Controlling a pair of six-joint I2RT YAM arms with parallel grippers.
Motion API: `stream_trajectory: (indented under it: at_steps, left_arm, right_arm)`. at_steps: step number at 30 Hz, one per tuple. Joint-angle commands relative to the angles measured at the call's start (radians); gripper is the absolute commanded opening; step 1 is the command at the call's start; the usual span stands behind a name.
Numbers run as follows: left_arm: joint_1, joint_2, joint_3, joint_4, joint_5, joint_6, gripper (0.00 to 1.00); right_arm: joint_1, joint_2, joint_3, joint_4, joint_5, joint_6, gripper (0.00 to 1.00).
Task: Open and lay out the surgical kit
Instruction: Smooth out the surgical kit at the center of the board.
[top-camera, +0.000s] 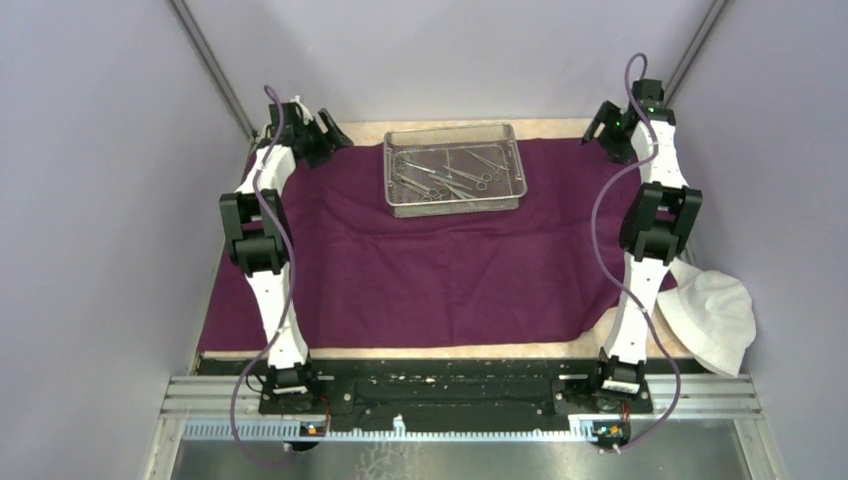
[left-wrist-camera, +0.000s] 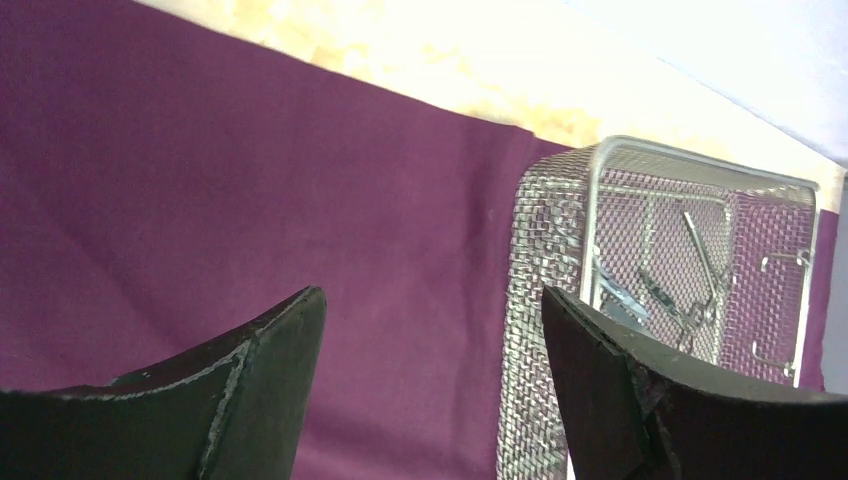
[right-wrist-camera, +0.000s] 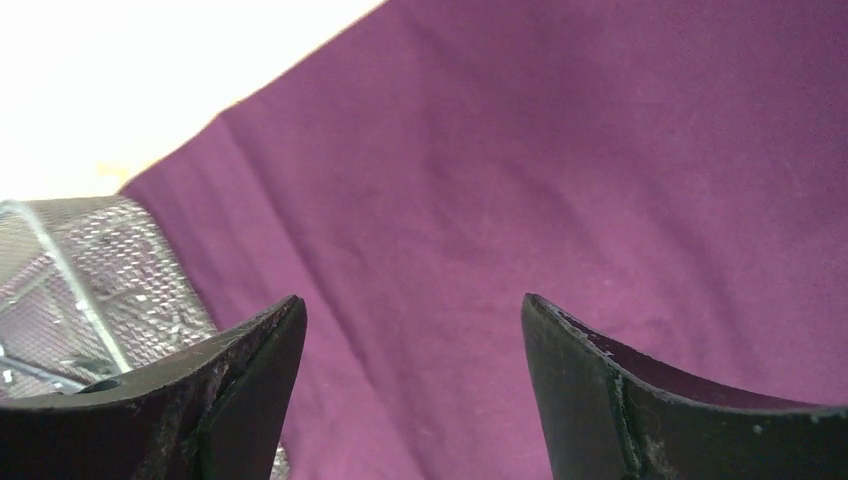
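Observation:
The dark purple cloth wrap (top-camera: 440, 270) lies spread flat over the table. On its far middle stands the silver wire-mesh tray (top-camera: 454, 205) with several steel instruments (top-camera: 445, 175) inside. My left gripper (top-camera: 330, 135) hovers over the cloth's far left corner, open and empty; in its wrist view the gripper (left-wrist-camera: 433, 300) shows bare cloth (left-wrist-camera: 250, 190) between the fingers and the tray (left-wrist-camera: 530, 300) to the right. My right gripper (top-camera: 600, 128) is over the far right corner, open and empty; its wrist view shows the gripper (right-wrist-camera: 413, 300) above cloth (right-wrist-camera: 560, 160), the tray (right-wrist-camera: 140, 290) at left.
A crumpled white cloth (top-camera: 712, 315) lies off the table's right near corner, beside the right arm's base. Grey walls close in on both sides and the back. A bare tan strip of table (top-camera: 440, 350) runs along the cloth's near edge.

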Motion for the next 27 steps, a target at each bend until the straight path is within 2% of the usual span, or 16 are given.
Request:
stream_trajectory:
  at_steps: [1, 5, 19, 27]
  left_arm:
    - [0.012, 0.058, 0.023, 0.078, 0.004, -0.051, 0.86]
    - [0.032, 0.107, 0.024, 0.077, 0.027, -0.103, 0.85]
    - [0.07, 0.201, -0.025, 0.159, 0.001, -0.191, 0.84]
    - [0.111, 0.314, 0.072, 0.176, 0.046, -0.22, 0.85]
  right_arm:
    - [-0.064, 0.024, 0.038, -0.04, 0.024, -0.037, 0.79]
    - [-0.099, 0.042, 0.015, 0.005, -0.073, -0.05, 0.79]
    - [-0.1, 0.157, -0.004, 0.115, -0.024, -0.024, 0.75]
    - [-0.103, 0.224, 0.002, 0.137, 0.008, 0.018, 0.75]
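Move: The surgical kit's cloth lies under both hands: the bare far-left part that the left hand goes for is about 7 cm below it and 1 cm to its left, and the far-right part is some 8 cm below the right hand and 6 cm to its right. The cloth's far edge runs roughly 5 cm ahead of the left hand and 7 cm ahead of the right. The tray's middle stands about 31 cm right of the left hand and 3 cm back; from the right hand, it is some 41 cm left and 6 cm back. Onto the cloth on either side of the tray come both open grippers. The left drops about 7 cm until its fingertips touch, then slides some 3 cm forward and 2 cm further left, away from the tray, its left side tipping down about 10 degrees. The right swings about 6 cm right while sinking, then goes straight down to about 7.5 cm lower in all, fingertips on the cloth, easing slightly forward. ##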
